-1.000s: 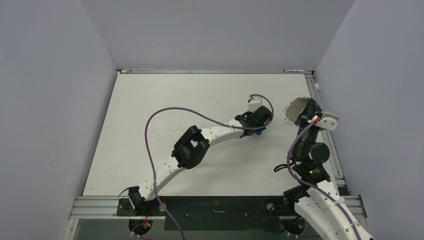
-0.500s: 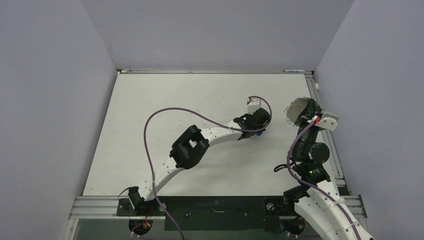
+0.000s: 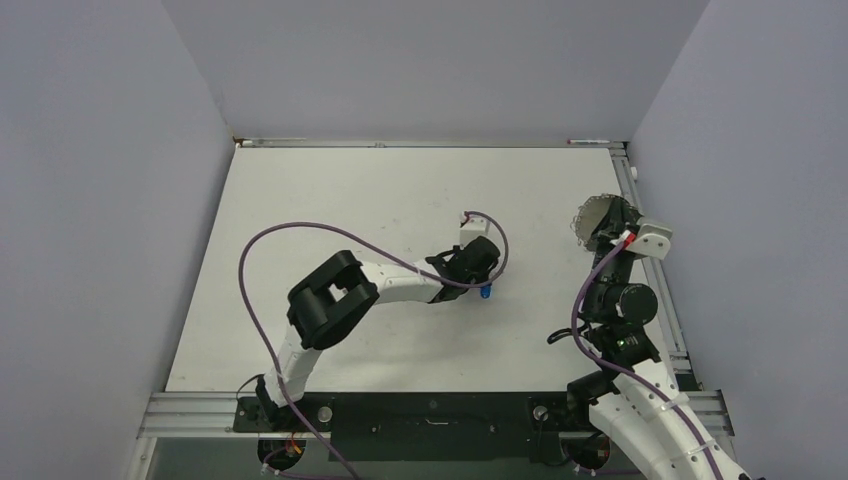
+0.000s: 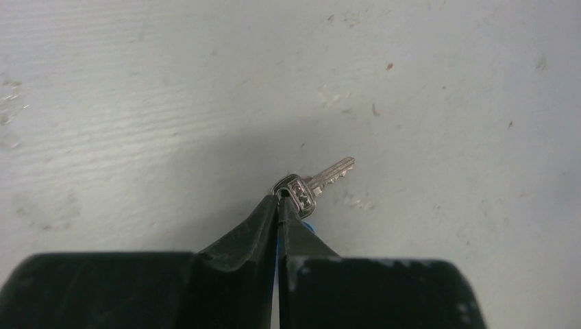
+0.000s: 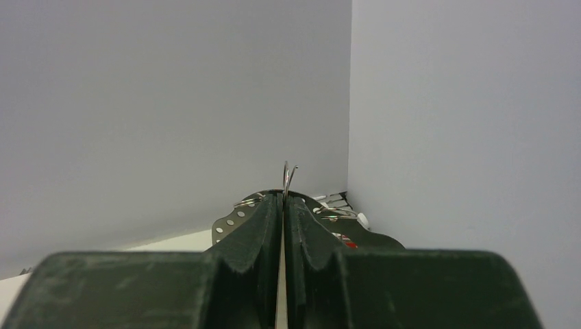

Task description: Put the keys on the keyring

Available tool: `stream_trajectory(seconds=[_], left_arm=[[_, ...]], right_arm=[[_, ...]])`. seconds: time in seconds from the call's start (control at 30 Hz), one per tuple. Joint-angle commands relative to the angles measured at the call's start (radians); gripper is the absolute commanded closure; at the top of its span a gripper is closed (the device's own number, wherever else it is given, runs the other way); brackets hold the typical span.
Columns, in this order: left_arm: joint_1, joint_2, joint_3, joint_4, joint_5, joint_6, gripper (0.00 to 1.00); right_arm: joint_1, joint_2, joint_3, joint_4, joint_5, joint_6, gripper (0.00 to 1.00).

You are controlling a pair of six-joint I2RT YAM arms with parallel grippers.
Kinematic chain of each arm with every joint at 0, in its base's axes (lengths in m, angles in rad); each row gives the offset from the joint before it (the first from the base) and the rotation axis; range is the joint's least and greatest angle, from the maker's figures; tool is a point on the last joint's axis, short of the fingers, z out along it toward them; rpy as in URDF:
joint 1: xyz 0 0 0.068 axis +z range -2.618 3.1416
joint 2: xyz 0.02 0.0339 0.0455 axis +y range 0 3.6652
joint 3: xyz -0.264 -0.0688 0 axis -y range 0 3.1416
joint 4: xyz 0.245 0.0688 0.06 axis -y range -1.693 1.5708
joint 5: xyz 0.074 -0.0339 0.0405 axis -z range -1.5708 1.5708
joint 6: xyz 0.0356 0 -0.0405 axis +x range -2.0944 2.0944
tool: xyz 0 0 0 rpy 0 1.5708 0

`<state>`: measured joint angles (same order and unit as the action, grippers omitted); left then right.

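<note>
My left gripper (image 4: 279, 199) is shut on the head of a small silver key (image 4: 327, 175). A sliver of its blue plastic (image 4: 308, 225) shows beside the right finger. The blade sticks out forward and to the right, low over the white table (image 4: 445, 103). From above, this blue key (image 3: 485, 293) hangs under the left gripper (image 3: 480, 282) at mid-table. My right gripper (image 3: 603, 224) is shut on the silvery keyring (image 3: 588, 214) near the table's right edge. A wire loop (image 5: 288, 177) of the keyring rises between the right gripper's (image 5: 283, 197) tips. The red key is not identifiable.
An aluminium rail (image 3: 655, 270) runs along the table's right side, right by the right arm. Grey walls close in on three sides. The left arm's purple cable (image 3: 290, 232) arcs over the table's left half.
The left gripper closed on the blue key, and the left arm drew back toward the near left with it. The right arm with the keyring barely moved.
</note>
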<state>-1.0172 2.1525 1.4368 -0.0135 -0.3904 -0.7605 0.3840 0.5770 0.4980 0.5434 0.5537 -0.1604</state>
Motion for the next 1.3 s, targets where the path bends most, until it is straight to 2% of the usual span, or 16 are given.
stream_trajectory(seconds=[0.0,0.3,0.5,0.63,0.83,1.03,1.13,1.27], left_arm=[[0.006,-0.185,-0.155,0.114,-0.034,0.083,1.0],[0.014,-0.473,-0.435,0.102,-0.077,0.161,1.0],[0.018,-0.657,-0.677,0.11,-0.104,0.162,1.0],[0.017,-0.754,-0.784,0.103,-0.119,0.156,1.0],[0.019,-0.86,-0.872,0.063,-0.14,0.159,1.0],[0.018,-0.94,-0.922,0.029,-0.134,0.181,1.0],[0.017,-0.969,-0.951,0.02,-0.119,0.185,1.0],[0.019,-0.988,-0.979,0.015,-0.119,0.167,1.0]], right_arm=[[0.016,0.021,-0.003,0.03,-0.053,0.012,0.95],[0.033,0.073,0.02,0.002,-0.172,0.072,0.95],[0.033,0.118,0.042,0.004,-0.403,0.151,0.95],[0.031,0.169,0.089,-0.026,-0.542,0.208,0.95],[0.03,0.259,0.176,-0.104,-0.728,0.249,0.95],[0.037,0.239,0.082,0.058,-0.979,0.23,0.95],[0.053,0.226,0.041,0.125,-1.042,0.221,0.95],[0.119,0.229,0.034,0.103,-1.064,0.171,0.95]])
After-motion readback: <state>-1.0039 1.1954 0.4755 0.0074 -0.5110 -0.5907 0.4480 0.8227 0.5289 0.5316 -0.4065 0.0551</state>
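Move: The blue key is pinched in my left fingertips, with a silver key head just beyond them, about 2 cm ahead, right by the table. From my left hand the keyring is some 13 cm to the right, a couple of centimetres back and roughly 28 cm higher. My right hand holds the keyring, its middle about 5 cm below that hand; from my right hand the blue key lies about 15 cm left, 4 cm ahead and some 33 cm down. With fingers shut on the blue key, my left hand sweeps it about 23 cm left and 10 cm back across the table, hopping some 5 cm up on the way and sinking partly back. Meanwhile my right hand keeps its pinch on the keyring, swings it about 20 cm left and 5 cm down, and turns some 60 degrees counter-clockwise. ##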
